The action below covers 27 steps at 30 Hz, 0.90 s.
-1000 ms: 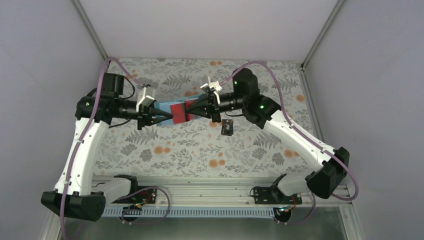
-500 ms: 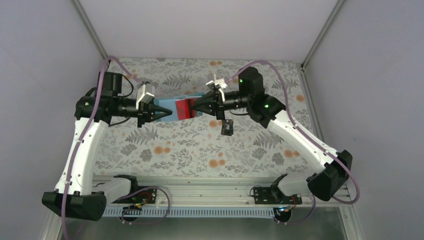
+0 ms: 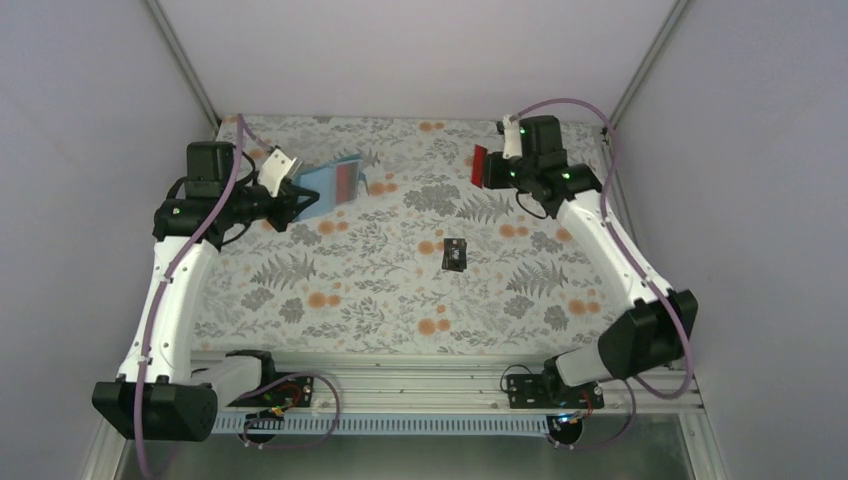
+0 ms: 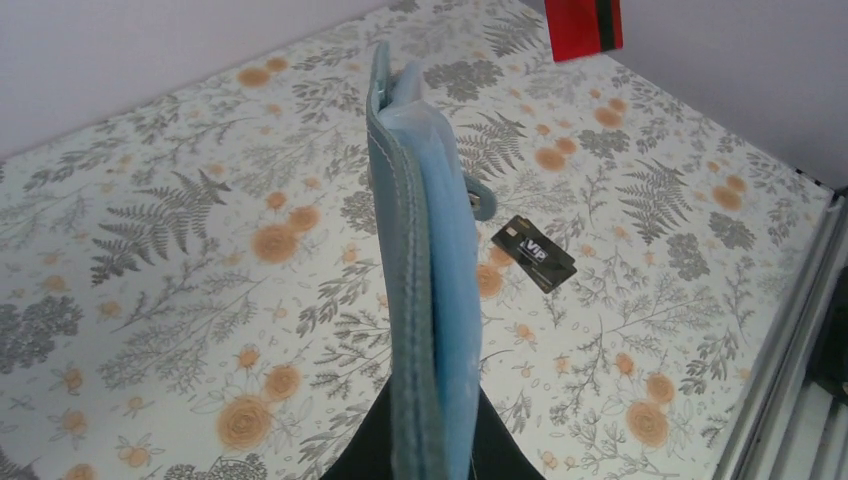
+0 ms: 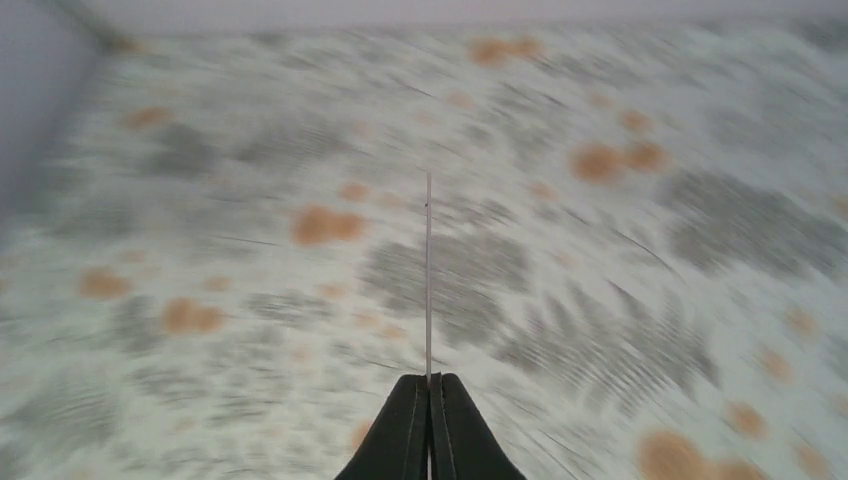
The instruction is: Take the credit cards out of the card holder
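Note:
My left gripper (image 3: 302, 197) is shut on the teal-blue card holder (image 3: 330, 184) and holds it above the cloth at the far left. In the left wrist view the card holder (image 4: 420, 250) stands edge-on between my dark fingers (image 4: 360, 462). A reddish patch (image 3: 346, 179) shows on its inner face. At the far right my right gripper (image 3: 494, 171) is shut on the bright red card (image 3: 479, 166), held upright in the air. The right wrist view is blurred and shows the red card (image 5: 428, 280) as a thin edge above the right gripper (image 5: 428, 384). A black card (image 3: 455, 253) lies flat mid-cloth.
A floral cloth (image 3: 380, 290) covers the table. Grey walls close in on the left, right and back. A metal rail (image 3: 430, 385) with both arm bases runs along the near edge. The black card (image 4: 533, 253) lies on the cloth to the right of the holder.
The arms have drawn apart. The right gripper has pulled the red card out of the holder and carried it to the far right. The left has swung the holder to the far left.

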Tool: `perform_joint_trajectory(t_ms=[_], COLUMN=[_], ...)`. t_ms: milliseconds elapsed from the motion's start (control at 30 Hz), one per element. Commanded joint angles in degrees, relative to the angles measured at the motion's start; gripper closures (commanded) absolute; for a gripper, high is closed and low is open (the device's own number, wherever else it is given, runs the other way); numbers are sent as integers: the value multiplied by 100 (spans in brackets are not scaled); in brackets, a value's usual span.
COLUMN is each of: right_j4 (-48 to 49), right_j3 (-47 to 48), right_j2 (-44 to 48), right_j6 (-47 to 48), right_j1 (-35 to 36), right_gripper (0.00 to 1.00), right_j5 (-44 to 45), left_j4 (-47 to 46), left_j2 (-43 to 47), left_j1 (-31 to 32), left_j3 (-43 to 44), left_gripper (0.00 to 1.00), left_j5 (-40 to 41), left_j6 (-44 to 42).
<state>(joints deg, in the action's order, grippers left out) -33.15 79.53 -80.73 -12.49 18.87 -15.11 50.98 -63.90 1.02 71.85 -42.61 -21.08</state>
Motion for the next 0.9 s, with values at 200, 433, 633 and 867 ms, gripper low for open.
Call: perform_joint_trajectory(t_ms=[200,433,633,867], right_j4=[-2600,-3285,-3308,-3237], right_j3=[7,-225,105,576], right_j2=[-1399,-2597,-3425,-4227], right_j6=[-1033,-1449,-1596,-1600], right_j1=[14,285,720,1117], right_gripper=[96,96,96,96], right_j5=[3538,4255,4161,3847], left_j4=[-258,-236,-229,-211], left_j2=[-10,16,26,31], left_j1=[-9,-9,-14,-13], left_j3=[66,72,63,53], left_gripper=[98,98,98,98], left_j5=[145,53,-9,-47], left_j6=[218,205,192,175])
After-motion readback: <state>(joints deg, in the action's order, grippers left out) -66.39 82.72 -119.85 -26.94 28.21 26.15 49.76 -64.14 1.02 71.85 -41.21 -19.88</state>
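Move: The right gripper holds the red card high over the table. It is bound for the bare table about 6 cm back of it, 10 cm to its right and roughly 29 cm below. The flat black cards lie some 5 cm back, 3 cm to its left and 29 cm below. For the left gripper, that bare spot is about 40 cm to its right, some 2 cm ahead and 30 cm below. Lower the right gripper some 27 cm towards the bare table to the right of the black cards, swinging it about 12 cm right and drawing back as it sinks, then ease it about 3 cm left again near the bottom. Swing the wrist over so the fingers point steeply down and to the right, and keep them shut on the red card. ##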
